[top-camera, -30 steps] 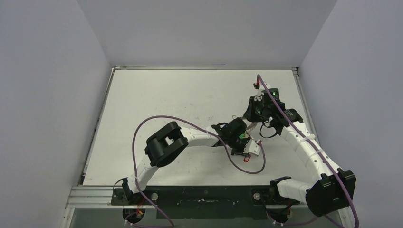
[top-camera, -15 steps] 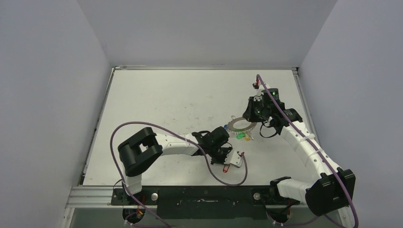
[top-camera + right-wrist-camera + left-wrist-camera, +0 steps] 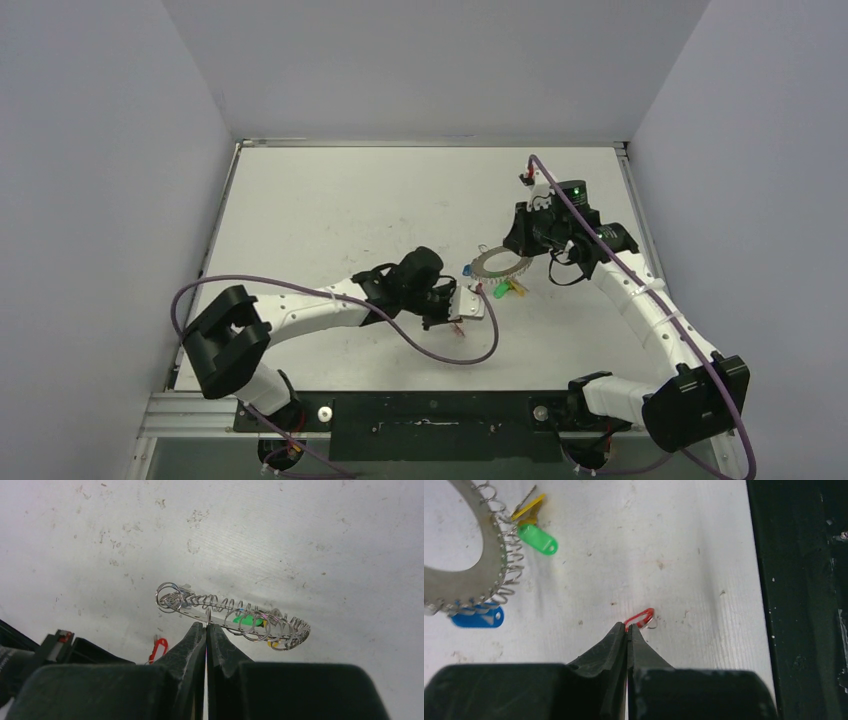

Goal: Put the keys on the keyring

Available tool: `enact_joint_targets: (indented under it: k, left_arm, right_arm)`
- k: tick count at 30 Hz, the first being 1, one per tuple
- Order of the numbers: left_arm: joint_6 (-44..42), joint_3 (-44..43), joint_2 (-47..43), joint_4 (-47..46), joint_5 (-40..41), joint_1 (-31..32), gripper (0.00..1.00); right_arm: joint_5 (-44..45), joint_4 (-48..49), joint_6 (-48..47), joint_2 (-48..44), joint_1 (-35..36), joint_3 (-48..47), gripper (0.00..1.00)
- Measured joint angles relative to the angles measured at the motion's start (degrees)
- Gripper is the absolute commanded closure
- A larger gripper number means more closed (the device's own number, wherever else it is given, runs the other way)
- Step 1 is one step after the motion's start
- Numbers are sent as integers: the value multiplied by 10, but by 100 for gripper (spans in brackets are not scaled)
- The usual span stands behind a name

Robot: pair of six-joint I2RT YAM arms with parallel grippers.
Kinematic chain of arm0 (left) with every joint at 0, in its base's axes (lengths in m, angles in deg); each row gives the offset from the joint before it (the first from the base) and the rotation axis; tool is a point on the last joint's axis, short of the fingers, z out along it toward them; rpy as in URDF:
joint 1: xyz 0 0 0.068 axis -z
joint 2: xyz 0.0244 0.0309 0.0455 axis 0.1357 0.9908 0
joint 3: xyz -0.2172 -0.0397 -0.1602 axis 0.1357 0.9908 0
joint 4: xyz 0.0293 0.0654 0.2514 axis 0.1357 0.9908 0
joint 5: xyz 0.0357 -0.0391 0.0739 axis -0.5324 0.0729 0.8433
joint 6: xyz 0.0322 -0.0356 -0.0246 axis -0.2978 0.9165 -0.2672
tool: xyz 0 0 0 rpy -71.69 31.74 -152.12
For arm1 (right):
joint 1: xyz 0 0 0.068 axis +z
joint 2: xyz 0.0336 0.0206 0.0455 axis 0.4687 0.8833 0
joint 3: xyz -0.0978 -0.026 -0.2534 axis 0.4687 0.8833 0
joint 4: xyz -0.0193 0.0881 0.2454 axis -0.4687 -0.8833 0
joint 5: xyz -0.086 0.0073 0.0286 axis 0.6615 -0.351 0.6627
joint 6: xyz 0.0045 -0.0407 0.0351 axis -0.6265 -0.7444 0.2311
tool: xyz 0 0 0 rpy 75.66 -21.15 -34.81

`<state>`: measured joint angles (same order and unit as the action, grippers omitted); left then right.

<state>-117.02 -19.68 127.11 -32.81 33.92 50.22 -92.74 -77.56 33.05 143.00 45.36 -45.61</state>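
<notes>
The keyring [image 3: 500, 263] is a flat grey ring edged with wire loops, held up above the table. My right gripper [image 3: 206, 625] is shut on a wire loop at the keyring's [image 3: 225, 611] far edge. The blue-tagged key [image 3: 477, 618] sits at the keyring's [image 3: 489, 535] rim, among its loops. My left gripper [image 3: 627, 628] is shut on the red-tagged key [image 3: 640, 619]; only the red tag's end and a small wire ring show past the tips. In the top view the left gripper [image 3: 462, 308] is just left of and nearer than the keyring, with the red tag [image 3: 457, 325] beneath it.
A green tag [image 3: 538, 539] and a yellow tag [image 3: 528, 509] are beside the keyring's loops. The black front rail [image 3: 799, 605] runs along the table's near edge. A purple cable [image 3: 470, 355] loops over the table near the left gripper.
My left arm has swung left and back, carrying the red-tagged key away from over the keyring, which is now uncovered. The right arm has hardly moved.
</notes>
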Motion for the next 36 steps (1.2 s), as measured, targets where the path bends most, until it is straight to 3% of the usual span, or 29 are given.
enact_joint_targets:
  k: [10,13,14,19,24,32,36]
  left_arm:
    - [85,89,-197,-3,12,-88,100]
    - [97,104,-236,-6,12,-93,73]
    - [101,106,-238,-7,12,-92,68]
    - [113,114,-203,-35,3,-90,62]
    - [67,134,-141,-67,-22,-62,60]
    - [-96,122,-40,-75,-87,-15,59]
    - [-187,68,14,-22,-112,-13,59]
  right_arm:
    - [-50,-34,-104,0,42,-40,100]
    - [-58,-40,-118,1,54,-47,100]
    - [-58,-41,-120,3,57,-47,100]
    - [-50,-46,-119,13,59,-47,100]
    - [-32,-49,-119,13,58,-47,100]
    - [-15,-54,-112,13,47,-36,100]
    - [-11,-57,-112,13,43,-30,100]
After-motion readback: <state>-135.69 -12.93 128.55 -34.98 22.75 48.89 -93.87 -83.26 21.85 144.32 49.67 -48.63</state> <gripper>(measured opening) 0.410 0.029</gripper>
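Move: The red key tag lies just under the left hand's shut fingertips, about 2 cm back, 2 cm to the right and 7 cm below. From that hand the keyring is some 11 cm ahead, 9 cm right and 5 cm higher, its green tag about 7 cm ahead, 9 cm right and level. From the right hand, which holds the keyring, the red tag is roughly 14 cm back, 13 cm left and 17 cm below. Left hand rises 7 cm leftward, opens, then sinks 11 cm towards the red tag while right keeps keyring. ##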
